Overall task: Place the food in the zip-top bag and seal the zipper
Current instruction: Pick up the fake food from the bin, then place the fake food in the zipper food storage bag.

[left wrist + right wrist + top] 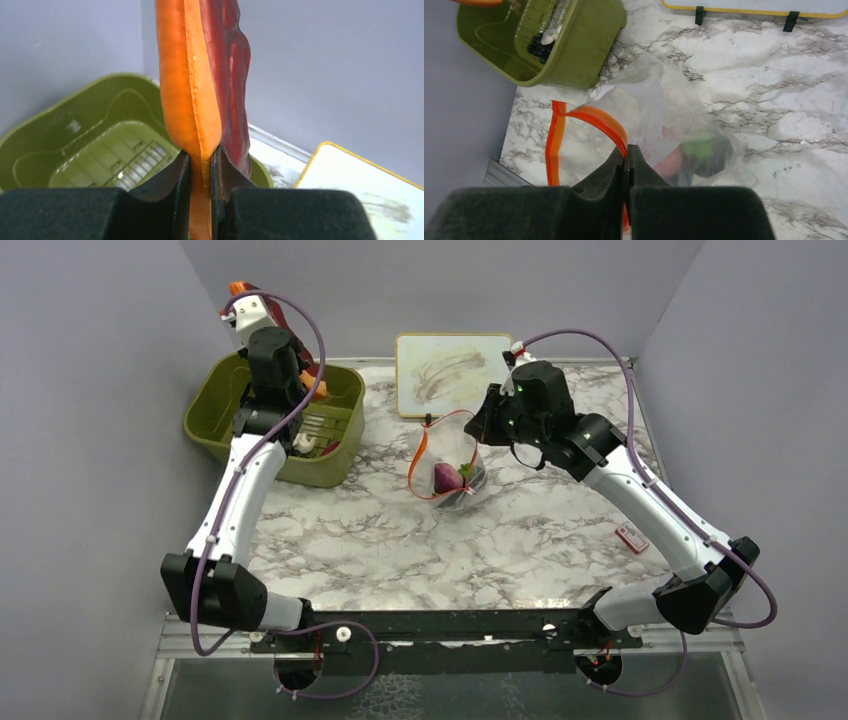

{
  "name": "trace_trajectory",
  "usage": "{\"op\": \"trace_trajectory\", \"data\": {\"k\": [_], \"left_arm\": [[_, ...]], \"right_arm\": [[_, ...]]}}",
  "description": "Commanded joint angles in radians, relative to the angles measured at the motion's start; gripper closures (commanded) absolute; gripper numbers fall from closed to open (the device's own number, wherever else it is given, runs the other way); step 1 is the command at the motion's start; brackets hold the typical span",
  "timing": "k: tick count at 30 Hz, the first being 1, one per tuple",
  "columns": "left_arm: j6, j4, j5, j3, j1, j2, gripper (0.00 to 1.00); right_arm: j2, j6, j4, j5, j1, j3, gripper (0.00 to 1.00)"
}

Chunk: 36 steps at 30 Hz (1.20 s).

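Note:
My left gripper [201, 155] is shut on the orange edge of the long orange-and-red piece of food, which stands up from the jaws above the olive-green bin [60, 135]. In the top view the piece of food pokes up at the back left over the bin [215, 405]. My right gripper [626, 150] is shut on the orange-red zipper [594, 117] of the clear zip-top bag [659, 110], holding its mouth open above the table. Inside the bag lie a pink-purple piece [446, 478], a green piece [699, 148] and a dark one. Dark grapes [536, 46] and a white piece remain in the bin.
A yellow-rimmed white board [455, 373] leans at the back centre. A small red-and-white item [631, 536] lies on the marble table [400, 550] at the right. Grey walls close in the left, back and right sides.

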State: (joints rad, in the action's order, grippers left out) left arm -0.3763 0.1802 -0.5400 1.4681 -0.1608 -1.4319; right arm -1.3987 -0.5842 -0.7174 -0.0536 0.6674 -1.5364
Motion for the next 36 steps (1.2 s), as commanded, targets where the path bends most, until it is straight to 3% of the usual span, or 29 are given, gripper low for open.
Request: {"op": "trace_trajectory", "data": {"k": [1, 6, 14, 20, 25, 28, 36], "left_arm": [[0.102, -0.264, 0.234, -0.117, 0.002, 0.123, 1.0], [0.108, -0.295, 0.405, -0.209, -0.037, 0.236, 1.0], [0.085, -0.256, 0.663, -0.206, -0.19, 0.331, 1.0], [-0.073, -0.33, 0.828, -0.257, -0.216, 0.395, 1.0], [-0.09, -0.334, 0.921, -0.237, -0.238, 0.41, 1.0], [-0.096, -0.425, 1.017, -0.289, -0.244, 0.431, 1.0], [0.086, -0.471, 1.196, -0.435, -0.251, 0.49, 1.0]], "right_arm": [[0.074, -0.086, 0.215, 0.048, -0.002, 0.11, 0.99], [0.07, -0.09, 0.276, 0.07, -0.002, 0.16, 0.99], [0.04, -0.186, 0.314, 0.163, -0.002, 0.183, 0.99], [0.029, -0.247, 0.352, 0.152, -0.002, 0.196, 0.99], [0.017, -0.261, 0.347, 0.123, -0.002, 0.18, 0.99], [0.021, -0.274, 0.36, 0.133, -0.003, 0.185, 0.99], [0.069, -0.284, 0.403, 0.23, -0.002, 0.215, 0.99]]}}
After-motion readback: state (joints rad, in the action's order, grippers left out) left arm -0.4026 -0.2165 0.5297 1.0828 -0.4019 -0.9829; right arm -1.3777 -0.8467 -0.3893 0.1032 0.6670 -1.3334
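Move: The orange-and-dark-red fake food is already pinched upright in the left hand; the open bag mouth it goes to lies roughly 31 cm to the right, 16 cm back and 14 cm lower. The purple vegetable inside the bag is about 35 cm right, 13 cm back and 29 cm down, and the bin's middle some 5 cm left, 2 cm ahead and 29 cm down. From the right hand, which holds the mouth's edge, the mouth's middle is about 7 cm left, 1 cm back and 7 cm lower. The long fake food leaves the airspace over the bin in the left hand's unchanged pinch, first back and up, then swept right and back to the bag mouth, about 23 cm across and 19 cm back. It climbs some 10 cm, dipping slightly at the end, while the wrist swings about 75 degrees clockwise. The right hand keeps pinching the bag's rim, shifts about 5 cm left to meet it and rolls left side up. ##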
